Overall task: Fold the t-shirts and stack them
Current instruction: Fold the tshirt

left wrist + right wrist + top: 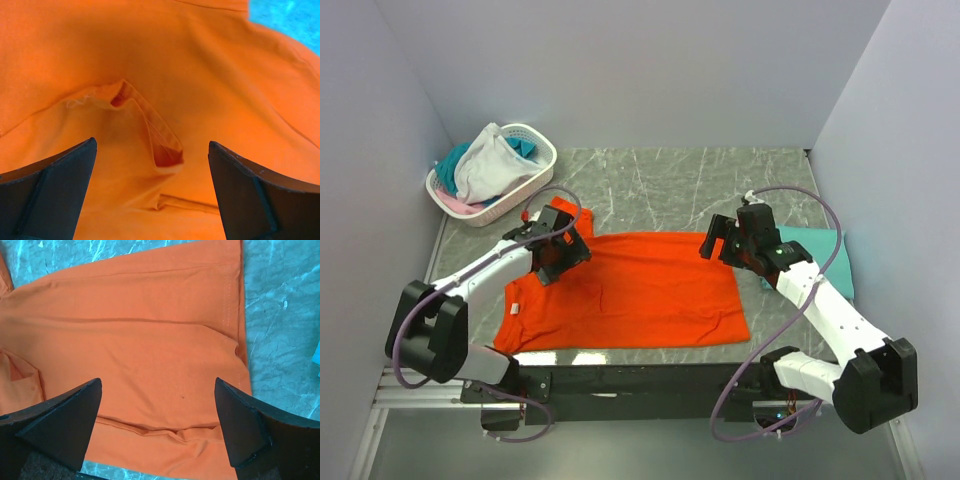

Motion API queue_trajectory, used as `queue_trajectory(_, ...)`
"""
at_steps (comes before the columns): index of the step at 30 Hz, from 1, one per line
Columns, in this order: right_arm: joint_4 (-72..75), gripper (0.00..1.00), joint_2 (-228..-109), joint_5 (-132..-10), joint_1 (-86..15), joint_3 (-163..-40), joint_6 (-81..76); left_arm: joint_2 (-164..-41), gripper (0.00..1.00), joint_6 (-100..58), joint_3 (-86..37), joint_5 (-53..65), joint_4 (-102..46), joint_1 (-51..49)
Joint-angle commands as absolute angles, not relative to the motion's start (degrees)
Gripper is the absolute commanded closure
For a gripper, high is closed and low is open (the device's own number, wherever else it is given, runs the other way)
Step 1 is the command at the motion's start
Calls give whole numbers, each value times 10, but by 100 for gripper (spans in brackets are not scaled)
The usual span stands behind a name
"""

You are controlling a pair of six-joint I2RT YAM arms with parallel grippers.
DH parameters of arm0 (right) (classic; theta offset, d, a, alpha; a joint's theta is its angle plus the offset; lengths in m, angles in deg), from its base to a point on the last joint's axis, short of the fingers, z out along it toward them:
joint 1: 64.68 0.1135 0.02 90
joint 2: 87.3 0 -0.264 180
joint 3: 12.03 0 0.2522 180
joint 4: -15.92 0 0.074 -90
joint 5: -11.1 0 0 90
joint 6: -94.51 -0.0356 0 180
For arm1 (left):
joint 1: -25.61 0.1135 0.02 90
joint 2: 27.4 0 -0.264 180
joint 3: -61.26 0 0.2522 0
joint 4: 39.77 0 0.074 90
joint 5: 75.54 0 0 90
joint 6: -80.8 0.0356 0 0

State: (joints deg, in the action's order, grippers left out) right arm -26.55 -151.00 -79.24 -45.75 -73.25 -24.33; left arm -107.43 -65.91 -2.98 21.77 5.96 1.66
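A large bright orange t-shirt (630,290) lies spread flat on the marble table. My left gripper (560,250) hovers open over its upper left part, near a sleeve. In the left wrist view orange cloth (150,60) fills the frame, and a folded sleeve opening (162,147) sits between the open left gripper (151,141) fingers. My right gripper (720,245) is open above the shirt's upper right corner. The right wrist view shows the right gripper (158,380) over a folded hem (165,432), holding nothing. A folded teal t-shirt (825,255) lies at the right.
A white perforated basket (535,135) at the back left holds white (485,165), teal and pink garments. Bare marble table (660,190) lies behind the orange shirt. Walls close in on the left, back and right. The arm bases stand along the near edge.
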Motion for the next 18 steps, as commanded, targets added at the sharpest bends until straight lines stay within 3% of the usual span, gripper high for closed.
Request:
queue_trajectory(1,-246,0,-1512,-774,-465,-732,-225,-1090,1,-675,-23,240,24,19)
queue_trajectory(7,-243,0,-1506,-776,-470,-723,-221,-1148,1,-662,-52,286,16,30)
queue_trajectory(18,-249,0,-1491,-782,-475,-708,-221,-1195,1,-657,-64,250,6,54)
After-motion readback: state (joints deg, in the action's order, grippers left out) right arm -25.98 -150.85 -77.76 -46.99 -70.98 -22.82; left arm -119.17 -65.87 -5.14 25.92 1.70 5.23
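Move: The nearer corner of the orange t-shirt's folded-in flap lies about 3 cm ahead of the left hand, 2 cm to its left and some 6 cm below. The flap's right end is about level with this hand and 2 cm to its right; the outer sleeve lies about 13 cm ahead and 6 cm left, and the basket roughly 22 cm ahead and 20 cm left. From the right hand the flap corner is some 27 cm left, about 1 cm ahead and 13 cm below. The left hand, wide open throughout, sinks about 4.5 cm towards the folded-in flap's corner while easing some 3 cm forward and a little less to the left, its wrist turning by under 10 degrees; the sinking stops first, and the last of the way runs forward just above the cloth, one fingertip ending at the flap's edge. The right hand, also open and over the shirt's right part, waits at first and then settles about 1.5 cm lower, still clear of the cloth. ##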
